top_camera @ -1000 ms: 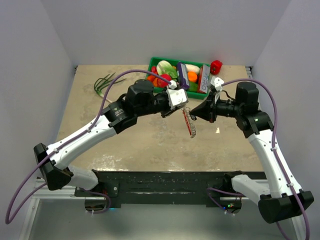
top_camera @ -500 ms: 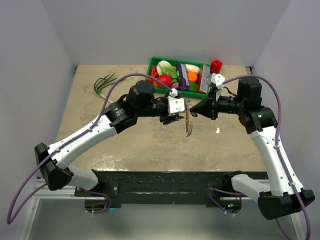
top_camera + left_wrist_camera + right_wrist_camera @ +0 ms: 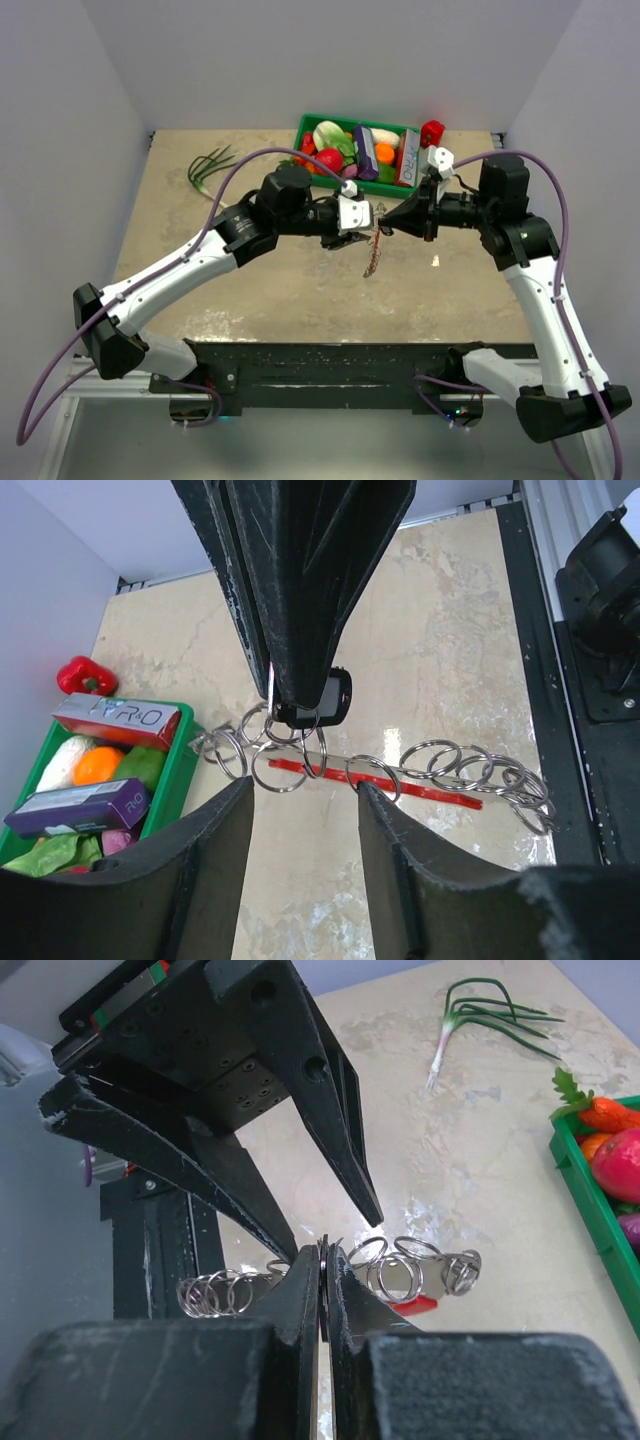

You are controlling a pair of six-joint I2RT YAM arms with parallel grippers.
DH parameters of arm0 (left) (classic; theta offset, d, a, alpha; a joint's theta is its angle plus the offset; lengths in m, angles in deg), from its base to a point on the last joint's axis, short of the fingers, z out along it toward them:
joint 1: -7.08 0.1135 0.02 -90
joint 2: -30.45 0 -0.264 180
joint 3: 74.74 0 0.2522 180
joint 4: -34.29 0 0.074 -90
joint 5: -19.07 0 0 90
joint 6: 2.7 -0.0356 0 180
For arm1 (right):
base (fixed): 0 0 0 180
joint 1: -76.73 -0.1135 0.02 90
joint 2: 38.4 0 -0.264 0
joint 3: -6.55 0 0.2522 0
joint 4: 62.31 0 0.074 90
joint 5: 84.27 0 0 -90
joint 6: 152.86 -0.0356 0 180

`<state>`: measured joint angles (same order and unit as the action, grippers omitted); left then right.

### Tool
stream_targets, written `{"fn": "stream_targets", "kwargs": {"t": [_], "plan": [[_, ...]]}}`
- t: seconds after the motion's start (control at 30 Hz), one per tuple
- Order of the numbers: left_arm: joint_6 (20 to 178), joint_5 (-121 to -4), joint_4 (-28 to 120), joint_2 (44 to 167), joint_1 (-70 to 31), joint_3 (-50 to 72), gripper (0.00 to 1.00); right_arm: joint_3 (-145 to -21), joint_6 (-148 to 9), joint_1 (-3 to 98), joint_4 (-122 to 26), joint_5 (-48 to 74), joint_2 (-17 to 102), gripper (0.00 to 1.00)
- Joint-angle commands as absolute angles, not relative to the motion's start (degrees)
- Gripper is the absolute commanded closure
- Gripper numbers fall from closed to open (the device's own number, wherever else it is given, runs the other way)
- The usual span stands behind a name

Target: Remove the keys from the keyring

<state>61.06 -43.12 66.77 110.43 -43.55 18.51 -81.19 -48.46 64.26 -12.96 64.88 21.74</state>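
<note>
A chain of several thin silvery rings, the keyring point(image 3: 430, 765), hangs in mid-air with a red strip tag point(image 3: 420, 792) along it. In the top view the bunch point(image 3: 371, 256) dangles between the two arms. My right gripper point(image 3: 322, 1252) is shut on a thin flat key. From the left wrist view its black head point(image 3: 335, 696) shows at the right gripper's tip point(image 3: 384, 228). My left gripper point(image 3: 303, 783) stands open just below the rings, its right fingertip point(image 3: 372, 798) at one ring, nothing between the pads. In the top view the left gripper point(image 3: 352, 228) faces the right one closely.
A green bin point(image 3: 303, 127) with toy vegetables and boxes stands at the back, and a red pepper point(image 3: 432, 132) lies to its right. Spring onions point(image 3: 210, 165) lie at the back left. Below the bunch is beige tabletop point(image 3: 300, 290).
My left gripper has opened and let go of the bunch. The ring chain now swings a little to the left, hanging from the right gripper, which moved slightly up.
</note>
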Motion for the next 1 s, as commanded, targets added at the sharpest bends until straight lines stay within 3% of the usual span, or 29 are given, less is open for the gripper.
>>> {"fn": "stream_targets", "kwargs": {"t": [0.0, 0.17, 0.6, 0.97], "plan": [[62.0, -41.2, 64.0, 110.9, -43.3, 18.7, 0.59, -83.1, -49.8, 64.1, -15.4, 67.1, 20.2, 1.00], [62.7, -39.4, 64.1, 111.6, -43.3, 19.4, 0.67, -82.3, -50.1, 64.1, -15.9, 67.4, 19.8, 1.00], [65.4, -37.5, 63.5, 112.5, -43.0, 20.9, 0.66, -81.2, -47.9, 64.2, -14.8, 65.1, 19.3, 1.00], [68.2, -36.7, 61.5, 111.7, -41.2, 20.5, 0.70, -79.6, -46.5, 64.2, -14.0, 63.9, 19.2, 1.00]]}}
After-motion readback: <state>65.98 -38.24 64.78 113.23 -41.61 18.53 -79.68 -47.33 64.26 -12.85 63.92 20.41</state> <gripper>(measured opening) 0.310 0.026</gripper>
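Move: Just off the left fingertips, about 3 cm to the left hand's right and level with it both ahead and in height, hang the small rings beside the right hand's shut tips. The red-edged plate's middle is some 2 cm back, 3 cm right and 2 cm lower; the black fob is about 1 cm back, 4 cm right and 1 cm lower. From the right hand, those small rings are level fore and aft, roughly 1 cm left and 1 cm down. Closing in on the small rings at the right fingertips, the left hand sinks and edges right about 1.5 cm each, easing slightly back, then comes roughly 1 cm forward. Its fingers narrow from half open to about a third, and it rolls some 5 degrees, forward side dipping; a grip on a ring isn't visible. The right hand stays within about half a centimetre, still pinching the keyring with shut fingers. ##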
